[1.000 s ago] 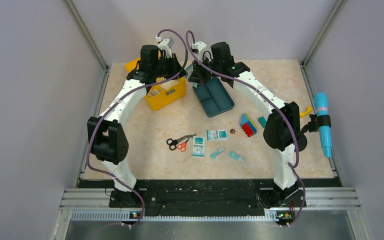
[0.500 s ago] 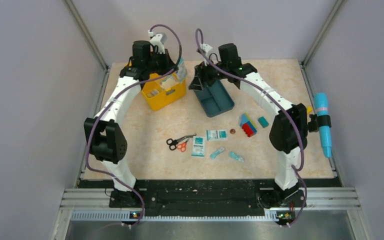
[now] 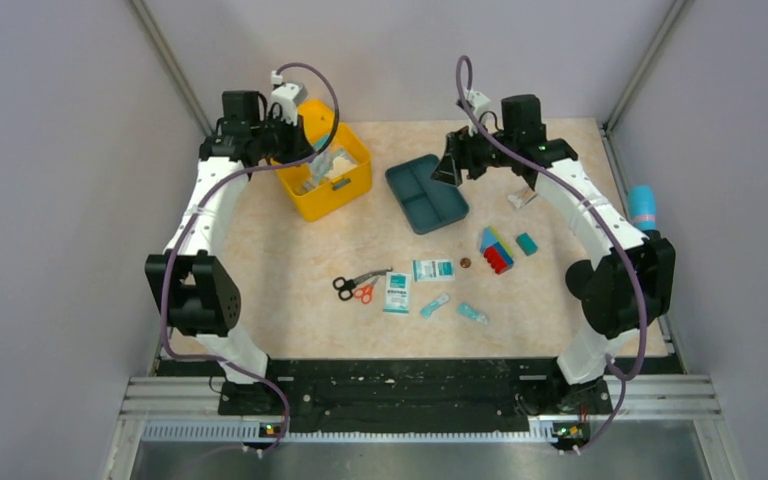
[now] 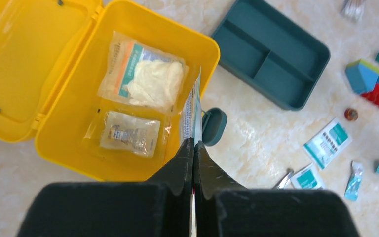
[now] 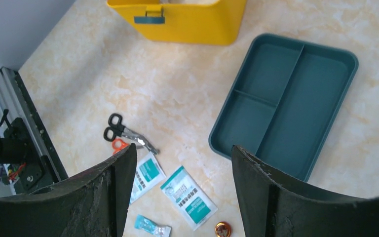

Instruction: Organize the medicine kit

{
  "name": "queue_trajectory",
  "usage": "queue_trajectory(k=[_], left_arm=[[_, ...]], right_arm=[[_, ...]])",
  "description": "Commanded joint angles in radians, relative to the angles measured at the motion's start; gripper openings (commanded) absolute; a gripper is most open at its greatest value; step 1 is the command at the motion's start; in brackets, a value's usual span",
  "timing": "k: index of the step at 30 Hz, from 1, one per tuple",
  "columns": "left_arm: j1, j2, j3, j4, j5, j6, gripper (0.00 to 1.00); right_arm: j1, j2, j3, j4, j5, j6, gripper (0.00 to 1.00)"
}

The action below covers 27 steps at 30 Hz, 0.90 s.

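Note:
The medicine kit [image 3: 345, 190] is a yellow box standing open at the back left, its lid [image 4: 24, 59] folded out flat. Two clear packets [image 4: 145, 76] lie inside. My left gripper [image 4: 193, 143] hangs above the kit's front wall, shut on a thin flat packet [image 4: 192, 111] seen edge-on. From the top view the left gripper [image 3: 307, 152] is over the box. My right gripper [image 5: 183, 153] is open and holds nothing. It hovers over the edge of the dark teal tray [image 3: 427, 192], where the right gripper [image 3: 450, 166] shows near the tray's far corner.
On the table in front lie scissors [image 3: 358, 285], two teal-and-white sachets [image 3: 397, 292], two small tubes [image 3: 434, 304], a coin [image 3: 465, 263], a coloured block stack [image 3: 495, 250], a teal block [image 3: 527, 243] and a crumpled packet [image 3: 520, 198]. A blue cylinder [image 3: 643, 205] sits at the table's right edge.
The left gripper closed on the packet and drew back left with it over the kit. The right gripper opened and swung to the right.

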Motion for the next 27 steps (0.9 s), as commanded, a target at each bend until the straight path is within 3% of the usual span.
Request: queue_trajectory(k=[1, 13, 16, 18, 22, 27], left_arm=[[-0.007, 0.02, -0.024, -0.031, 0.027, 0.141, 0.0], [0.032, 0.215, 0.039, -0.041, -0.046, 0.225, 0.02], [0.079, 0.312, 0.115, -0.067, -0.111, 0.259, 0.3], [0.088, 0.358, 0.202, -0.077, -0.209, 0.252, 0.4], [0.117, 0.341, 0.283, -0.007, -0.219, 0.189, 0.44], [0.122, 0.223, 0.187, 0.155, -0.163, 0.092, 0.44]], right_arm=[[0.005, -0.066, -0.043, -0.026, 0.05, -0.068, 0.69], [-0.027, -0.168, -0.169, -0.112, 0.144, -0.125, 0.69], [-0.03, -0.177, -0.196, -0.111, 0.159, -0.132, 0.69], [-0.036, -0.178, -0.195, -0.118, 0.165, -0.139, 0.69], [-0.039, -0.188, -0.202, -0.135, 0.187, -0.175, 0.69], [-0.039, -0.19, -0.23, -0.129, 0.192, -0.182, 0.7]])
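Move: The left hand holds a clear bag and is taking it to the open yellow box, whose middle is about 9 cm ahead, 1 cm left and some 19 cm below. Inside the box, the glove bag lies roughly 13 cm ahead and 3 cm right of the hand, the small roll bag 8 cm ahead and 4 cm left; the teal tray is 8 cm ahead and 27 cm right. From the right hand, the box lies some 15 cm ahead and 29 cm left. The left hand sinks about 13 cm into the near side of the yellow box, first almost straight down and then also swinging forward and left, about 9 cm each way; its fingers part to not quite half open while it is still sinking, let go of the bag, and the hand starts rising towards the box's hinge-side corner. The right hand, empty and still open, goes down, right and back away from the box, about 9 cm in all, rolling some 15 degrees. ##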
